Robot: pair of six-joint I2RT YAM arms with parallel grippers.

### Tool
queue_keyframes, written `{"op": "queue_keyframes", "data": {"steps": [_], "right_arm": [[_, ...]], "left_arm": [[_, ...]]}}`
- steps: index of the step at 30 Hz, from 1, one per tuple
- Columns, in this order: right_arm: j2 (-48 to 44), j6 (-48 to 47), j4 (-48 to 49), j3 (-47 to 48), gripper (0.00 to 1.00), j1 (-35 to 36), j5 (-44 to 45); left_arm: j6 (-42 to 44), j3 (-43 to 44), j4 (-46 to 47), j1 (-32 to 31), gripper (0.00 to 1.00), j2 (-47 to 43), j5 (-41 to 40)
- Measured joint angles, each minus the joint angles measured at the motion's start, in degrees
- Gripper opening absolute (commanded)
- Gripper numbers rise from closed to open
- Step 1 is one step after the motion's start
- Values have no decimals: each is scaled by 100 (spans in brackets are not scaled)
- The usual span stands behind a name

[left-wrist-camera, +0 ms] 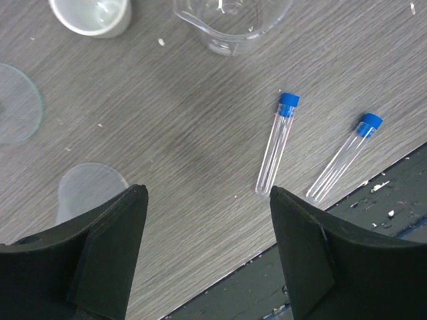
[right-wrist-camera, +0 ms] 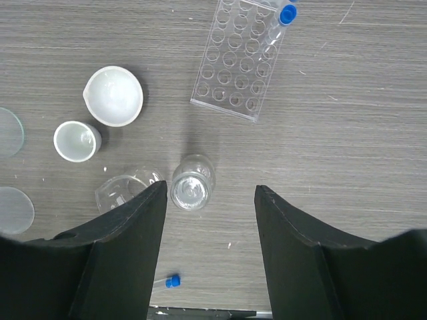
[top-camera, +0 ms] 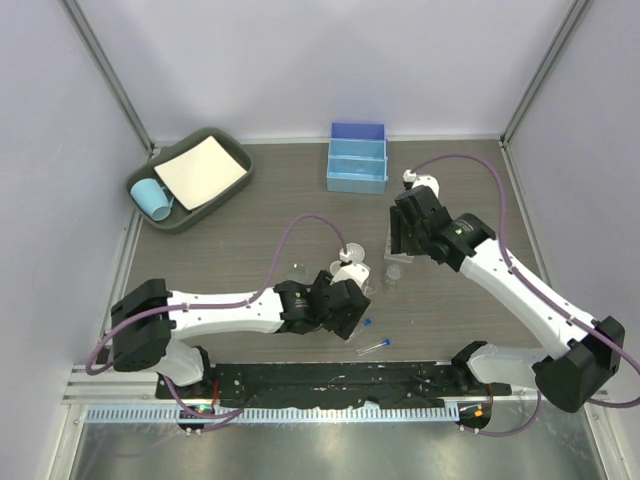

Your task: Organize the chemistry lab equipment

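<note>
Two blue-capped tubes [left-wrist-camera: 277, 143] [left-wrist-camera: 343, 158] lie flat on the table near its front edge, just ahead of my left gripper [left-wrist-camera: 208, 193], which is open and empty above the table. In the right wrist view a clear perforated rack [right-wrist-camera: 237, 60] holds two blue-capped tubes [right-wrist-camera: 283, 17]. Below it stand a small flask [right-wrist-camera: 192, 183], a clear beaker [right-wrist-camera: 123, 190], a white spouted dish [right-wrist-camera: 113, 95] and a small white cup [right-wrist-camera: 77, 140]. My right gripper [right-wrist-camera: 210, 190] hangs open above the table, with the flask just inside its left finger.
A light-blue divided box [top-camera: 357, 158] stands at the back. A green tray [top-camera: 140, 182] at the back left holds a white sheet and a light-blue cup [top-camera: 152, 198]. Round glass dishes [left-wrist-camera: 13, 103] [left-wrist-camera: 90, 190] lie left of my left gripper. The black base rail [top-camera: 320, 380] runs along the front.
</note>
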Motion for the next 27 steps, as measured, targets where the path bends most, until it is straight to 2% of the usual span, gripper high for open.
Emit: {"op": "queue_keyframes", "data": {"steps": [12,19,25,27], "right_arm": [[-435,0,-179,-249,61,103,-72],[-468,0,-184,-365,61,125,-153],[-468,0,-184,-444,61,142,-216],[-468,0,-179,-455,61,142,-219]], "left_arm": [[-173,-74,684,-369,67,1204,11],[-260,42,968,-407,59,1497,17],[-271,42,1115,-417,48,1539,22],[-271,39,1147,-420,39,1543,20]]}}
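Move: The blue-capped test tube nearest the left hand lies some 6 cm to its right, about 1 cm nearer the base, and 9 cm below. The other test tube is roughly 4 cm farther right of that one and 4 cm nearer the base. From the left hand, the larger glass beaker sits about 9 cm ahead and 9 cm right, the small white cup 13 cm ahead and 2 cm right. From the right hand the nearer tube is about 14 cm back, 13 cm left and 18 cm below. The left hand sinks about 7 cm towards the nearer test tube while sliding right and a little back, then levels off just above the table and eases on to the right until the tube shows between its fingertips, nearer the right-hand one, as the fingers narrow from wide to about half open, not yet gripping. The right hand, empty and still a bit over half open, draws back some 3 cm away from the tube rack with its opening unchanged. ##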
